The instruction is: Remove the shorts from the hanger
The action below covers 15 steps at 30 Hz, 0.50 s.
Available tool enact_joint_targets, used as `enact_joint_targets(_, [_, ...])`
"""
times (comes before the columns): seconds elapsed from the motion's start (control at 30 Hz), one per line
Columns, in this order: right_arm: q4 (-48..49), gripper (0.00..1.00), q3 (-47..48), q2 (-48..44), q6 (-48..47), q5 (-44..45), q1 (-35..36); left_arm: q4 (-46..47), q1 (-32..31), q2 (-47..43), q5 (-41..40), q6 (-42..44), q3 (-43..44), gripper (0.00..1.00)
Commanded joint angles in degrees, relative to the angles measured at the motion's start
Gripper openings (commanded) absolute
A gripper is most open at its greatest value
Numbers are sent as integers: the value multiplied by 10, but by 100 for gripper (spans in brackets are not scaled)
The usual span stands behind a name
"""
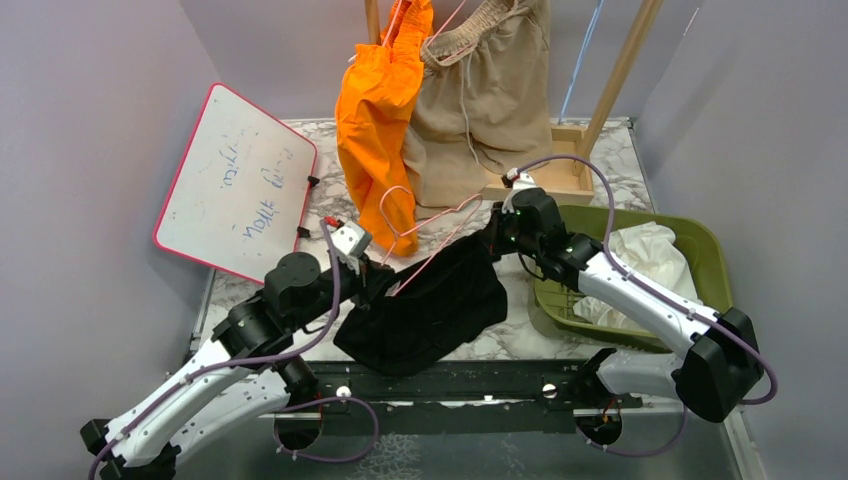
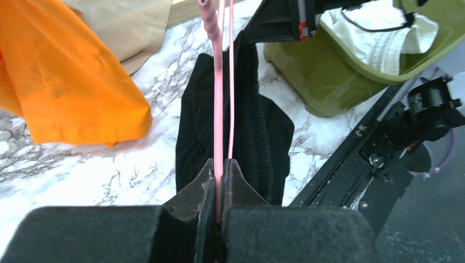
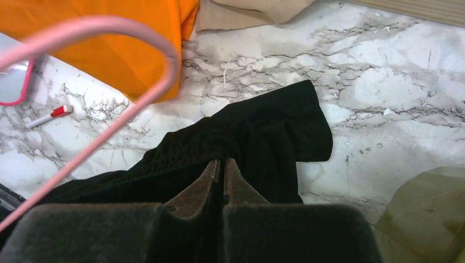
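Note:
Black shorts (image 1: pixel 430 305) lie draped over a pink wire hanger (image 1: pixel 420 225) low over the marble table. My left gripper (image 1: pixel 365 265) is shut on the hanger's wire (image 2: pixel 219 109), which runs up between its fingertips (image 2: pixel 204 181) in the left wrist view. At the shorts' upper right corner, my right gripper (image 1: pixel 495 235) is shut on the black fabric (image 3: pixel 263 137). The hanger's right end curves past at the upper left of the right wrist view. Orange shorts (image 1: pixel 380 120) and tan shorts (image 1: pixel 480 100) hang from the wooden rack. White shorts (image 1: pixel 640 260) lie in the green basket (image 1: pixel 700 245).
A red-edged whiteboard (image 1: pixel 235 180) leans at the back left, and a marker (image 3: pixel 49 116) lies on the table near it. The wooden rack's base (image 1: pixel 545 180) stands behind the right gripper. The green basket sits at the table's right side.

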Motion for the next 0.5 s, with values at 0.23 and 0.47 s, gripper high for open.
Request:
enact_joint_targets(0.23, [-39,27,-53,-11,45,-60,-10,112,1,103,-11,-56,-67,0])
enact_joint_targets(0.47, [36,48,-134,-120,107,-168,-10,168,1,103,6,-85,-120,0])
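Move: The black shorts hang from the right fingers' pinch on the waistband; their middle lies about 10 cm back, 13 cm to the left and 11 cm below that hand. The green basket is some 29 cm to its right, 3 cm back and 12 cm lower. From the left hand, which holds the pink hanger, the black shorts' middle is roughly 4 cm ahead, 7 cm right and 20 cm down; the orange shorts hang some 23 cm ahead, 2 cm left and 8 cm lower. The black waistband is let go by the right fingers, which open to about half as that hand draws back some 5 cm and sinks nearly as far over the shorts, tipping slightly down. The pink hanger, still pinched in the left fingers, is lowered about 10 cm towards the shorts, drifting slightly forward and right, with the wrist tipping downward. ##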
